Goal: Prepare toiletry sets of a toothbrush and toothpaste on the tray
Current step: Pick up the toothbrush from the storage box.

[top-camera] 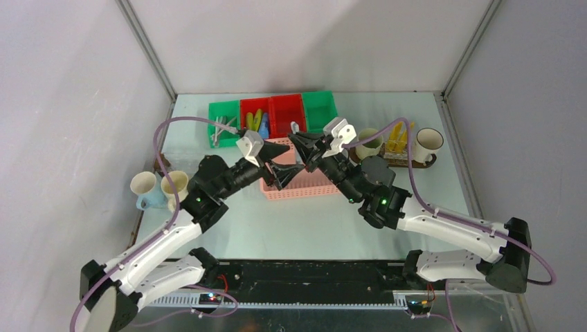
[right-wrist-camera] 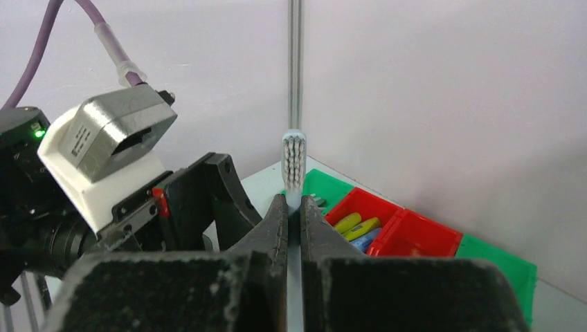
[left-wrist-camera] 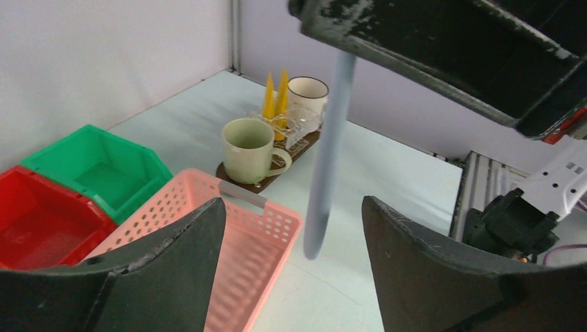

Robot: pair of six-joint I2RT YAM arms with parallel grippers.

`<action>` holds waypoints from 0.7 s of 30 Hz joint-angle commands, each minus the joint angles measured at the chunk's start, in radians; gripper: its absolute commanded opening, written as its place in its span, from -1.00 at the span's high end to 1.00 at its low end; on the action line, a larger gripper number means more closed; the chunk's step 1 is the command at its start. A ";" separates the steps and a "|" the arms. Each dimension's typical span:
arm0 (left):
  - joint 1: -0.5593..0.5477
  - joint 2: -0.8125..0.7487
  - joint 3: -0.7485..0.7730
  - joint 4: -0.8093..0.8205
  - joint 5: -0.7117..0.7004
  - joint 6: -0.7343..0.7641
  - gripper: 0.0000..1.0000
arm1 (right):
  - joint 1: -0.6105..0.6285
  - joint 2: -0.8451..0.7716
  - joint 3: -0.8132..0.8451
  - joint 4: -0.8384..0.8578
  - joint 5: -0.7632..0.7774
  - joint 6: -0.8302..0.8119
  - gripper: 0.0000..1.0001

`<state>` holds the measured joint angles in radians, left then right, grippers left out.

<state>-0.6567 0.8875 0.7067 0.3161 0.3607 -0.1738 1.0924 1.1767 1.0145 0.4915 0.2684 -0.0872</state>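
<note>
My right gripper (right-wrist-camera: 293, 200) is shut on a toothbrush (right-wrist-camera: 293, 162), whose bristle head stands above the fingertips. In the left wrist view the toothbrush handle (left-wrist-camera: 325, 159) hangs down from the right gripper's black jaw. It hangs between the fingers of my open left gripper (left-wrist-camera: 291, 204), with a gap on each side. Both grippers meet above the pink basket (top-camera: 304, 183): the left gripper (top-camera: 284, 173) and the right gripper (top-camera: 299, 142). The dark tray (left-wrist-camera: 239, 178) carries a cream mug (left-wrist-camera: 248, 149), a white mug (left-wrist-camera: 306, 93) and yellow tubes (left-wrist-camera: 275, 97).
Green and red bins (top-camera: 273, 113) line the back; one red bin holds yellow and blue tubes (right-wrist-camera: 356, 229), and a green bin (top-camera: 225, 121) holds brushes. Two more mugs (top-camera: 158, 187) stand at the left edge. The tray (top-camera: 415, 163) lies at the back right.
</note>
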 commanded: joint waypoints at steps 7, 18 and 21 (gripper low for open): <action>-0.052 0.070 0.028 0.089 0.024 0.056 0.32 | 0.023 -0.025 0.001 0.009 0.103 0.043 1.00; -0.052 0.072 0.066 -0.090 0.022 0.204 1.00 | 0.023 -0.131 0.002 -0.193 0.098 0.098 0.45; -0.052 0.069 0.095 -0.208 0.026 0.321 1.00 | 0.023 -0.177 0.002 -0.283 0.054 0.077 -0.06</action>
<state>-0.7113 0.9619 0.7330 0.2485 0.3954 -0.0193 1.1107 1.0744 1.0100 0.3050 0.3622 -0.0044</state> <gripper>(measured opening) 0.034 0.421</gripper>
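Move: The right hand already grips the upright toothbrush below its head, its middle some 4 cm straight under that hand. From the open left hand that middle is about 2 cm right, 1 cm back and 5 cm up, putting the free lower handle almost between its fingers. The pink basket lies about 10 cm ahead, 4 cm right and 27 cm below the left hand; the green toothbrush box is roughly 28 cm ahead, 26 cm left, some 30 cm down. The left hand eases about 2 cm to the right onto the hanging handle and sinks nearly 3 cm in all, closing its fully spread fingers to pinch the toothbrush near its lower end, with a roll of about 10 degrees. The right hand keeps its grip until the left has shut, dipping about 1 cm, then opens to nearly half and draws off some 3 cm to the right, tipping its fingertips slightly down as it lets go. ##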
